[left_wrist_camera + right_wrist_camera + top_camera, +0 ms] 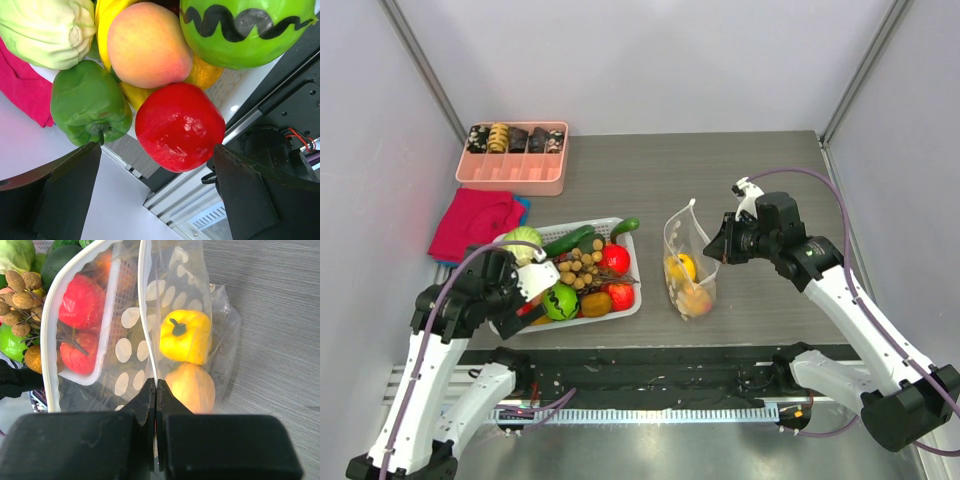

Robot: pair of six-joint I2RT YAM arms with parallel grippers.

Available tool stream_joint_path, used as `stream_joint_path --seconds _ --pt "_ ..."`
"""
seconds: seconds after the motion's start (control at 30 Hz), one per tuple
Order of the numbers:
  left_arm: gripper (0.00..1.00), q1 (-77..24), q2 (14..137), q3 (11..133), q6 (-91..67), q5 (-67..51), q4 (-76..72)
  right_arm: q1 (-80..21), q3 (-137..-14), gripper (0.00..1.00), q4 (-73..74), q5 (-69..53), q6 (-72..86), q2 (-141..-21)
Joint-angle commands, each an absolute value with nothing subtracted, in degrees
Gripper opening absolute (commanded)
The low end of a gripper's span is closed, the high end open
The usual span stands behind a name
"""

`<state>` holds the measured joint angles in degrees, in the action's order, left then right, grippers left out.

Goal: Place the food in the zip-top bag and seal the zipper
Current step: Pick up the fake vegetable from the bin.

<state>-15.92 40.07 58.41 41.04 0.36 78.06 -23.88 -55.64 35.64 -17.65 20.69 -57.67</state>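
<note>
The zip-top bag (688, 262) stands mouth-up on the table right of the white basket (620, 308). My right gripper (156, 386) is shut on its mouth edge, pinching the white zipper (145, 300) strip. A yellow pepper (185, 336) and a peach-coloured fruit (192, 387) lie inside the bag. My left gripper (156, 147) hangs open over the basket's near left corner (535, 285). A red apple (180, 127) sits just beyond the fingertips, untouched. Around it lie a green pepper (87, 102), a peach (147, 45), a pale cabbage (47, 30) and a green fruit with a black squiggle (245, 30).
The basket also holds a cucumber (570, 240), a brown berry cluster (578, 268) and red fruit (615, 258). A pink tray (515, 155) of dark items stands at the back left, with a red cloth (475, 222) in front of it. The table's metal front rail (650, 410) runs below the basket.
</note>
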Motion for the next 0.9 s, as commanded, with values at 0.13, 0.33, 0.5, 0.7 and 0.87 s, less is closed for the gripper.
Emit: stream_joint_path --seconds 0.13,0.33,0.5,0.7,0.87 --pt "0.96 -15.64 44.72 58.89 39.64 4.83 95.36 -23.91 -57.39 0.01 35.51 -16.26 19.43 -56.07" --pt "0.96 -15.64 45.79 58.89 39.64 4.66 95.27 -23.99 -57.31 0.01 35.51 -16.0 19.25 -56.08" --pt "0.94 -15.64 44.92 58.89 39.99 3.96 95.27 -23.99 -56.69 0.01 35.33 -15.82 19.16 -56.07" --pt "0.96 -15.65 41.31 66.78 38.24 -3.33 95.19 -23.99 -56.6 0.01 35.25 -16.08 18.98 -56.07" --pt "0.99 -15.64 43.24 77.6 27.01 -5.81 93.17 -23.99 -56.78 0.01 35.07 -16.61 19.34 -56.34"
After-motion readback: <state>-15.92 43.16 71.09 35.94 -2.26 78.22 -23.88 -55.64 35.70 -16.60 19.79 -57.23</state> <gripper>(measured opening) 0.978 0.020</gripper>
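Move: The open left hand hangs almost straight over the red tomato at the bin's near-left corner, the tomato's middle some 4 cm below and 1 cm to the right. Around that, slightly lower than the hand, lie the green pepper about 7 cm ahead and 3 cm left, the peach 6 cm ahead and 5 cm right, and the watermelon 2 cm ahead and 10 cm right. From the right hand the tomato is roughly 37 cm left, 11 cm back and 7 cm lower. The left hand first eases down about 1 cm towards the red tomato with its fingers wide open, hovers there, then turns back and climbs fast, some 6 cm above its starting height, drifting slightly forward and right. The fingers stay spread and end up pointing about 10 degrees more forward and right; no grip is taken. The right hand keeps the bag's edge pinched, nearly still. ##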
